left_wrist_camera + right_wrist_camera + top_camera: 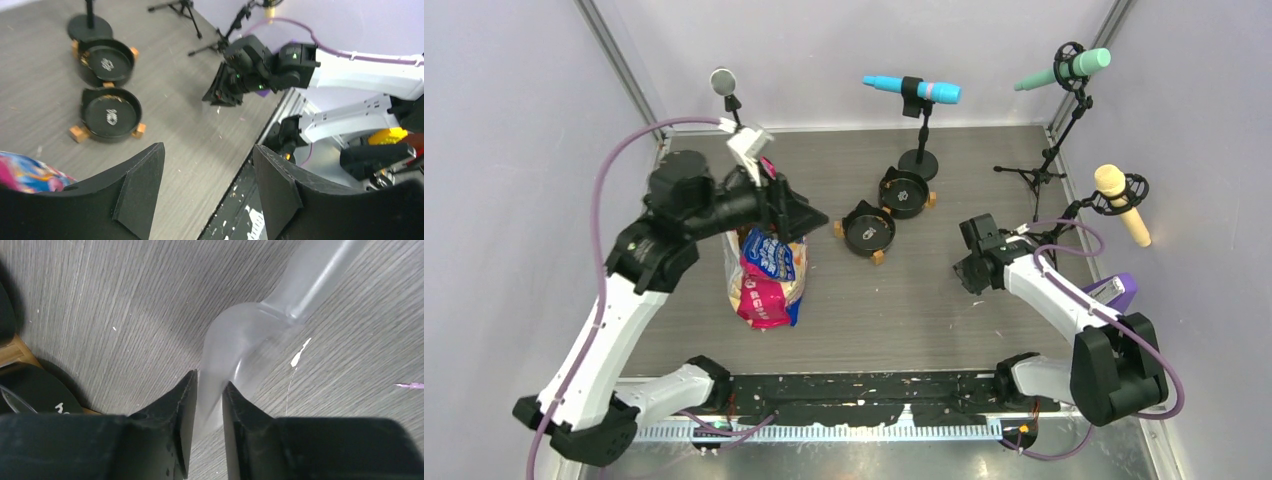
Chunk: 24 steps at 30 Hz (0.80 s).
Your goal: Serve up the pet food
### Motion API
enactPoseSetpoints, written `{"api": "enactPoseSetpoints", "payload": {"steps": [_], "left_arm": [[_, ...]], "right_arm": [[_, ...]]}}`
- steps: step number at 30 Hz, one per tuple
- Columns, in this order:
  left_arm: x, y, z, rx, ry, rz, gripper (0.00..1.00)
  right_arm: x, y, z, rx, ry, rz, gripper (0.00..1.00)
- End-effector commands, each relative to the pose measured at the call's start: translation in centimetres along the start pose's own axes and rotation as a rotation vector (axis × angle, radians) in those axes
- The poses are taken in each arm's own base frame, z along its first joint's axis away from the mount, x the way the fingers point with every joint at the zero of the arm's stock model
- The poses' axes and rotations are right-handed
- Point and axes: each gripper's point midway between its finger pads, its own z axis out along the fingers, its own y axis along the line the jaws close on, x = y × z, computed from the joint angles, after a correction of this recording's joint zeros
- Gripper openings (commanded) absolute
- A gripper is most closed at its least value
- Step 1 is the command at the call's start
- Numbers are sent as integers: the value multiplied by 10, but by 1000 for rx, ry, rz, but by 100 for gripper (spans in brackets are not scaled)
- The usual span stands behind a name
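The pink-and-blue printed bag (769, 275) stands upright on the table at the left; a corner of it (25, 172) shows in the left wrist view. The pet food itself is hidden inside it. My left gripper (809, 218) hovers over the bag's top, jaws open with nothing between them (207, 165). Two black bowls (869, 230) (904, 192) on tan feet sit mid-table. My right gripper (969, 270) is low over the table to the right of the bowls. Its jaws (210, 385) are closed on a clear plastic scoop (245, 335), whose handle points away.
Microphones on stands line the back and right: grey (724, 82), blue (919, 90), green (1064, 70), yellow (1121, 200). A round stand base (918, 162) sits right behind the far bowl. A purple object (1114, 292) lies by the right arm.
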Motion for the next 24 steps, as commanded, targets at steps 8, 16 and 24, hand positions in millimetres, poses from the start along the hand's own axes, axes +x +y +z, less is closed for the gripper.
{"api": "enactPoseSetpoints", "payload": {"steps": [8,16,24], "left_arm": [[32,-16,48,2,57,37,69],[77,25,95,-187,143,59,79],[85,11,160,-135,143,103,100]], "right_arm": [[-11,41,-25,-169,-3,12,5],[-16,89,-101,-420,89,82,5],[-5,120,-161,-607,236,182,5]]}}
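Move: The clear scoop lies between the right fingertips, its middle about 3 cm right, 1 back and 2 below that hand. The front bowl is some 19 cm left and 7 ahead of the right hand, the back bowl 13 left and 13 ahead. From the left hand, the scoop is roughly 28 cm right, 4 ahead and 38 below; the front bowl is 7 right and 12 ahead, the food bag 10 left and 3 ahead. Close the right gripper on the scoop's dish end, pinch it, then lift it about 15 cm and carry it some 6 cm left, swinging the fingertips up and leftward-forward. Meanwhile bring the left gripper down and to the right towards the scoop, ending a little forward as well, fingertips dipping about 20 degrees and jaws spreading from part open to fully open, still empty. ##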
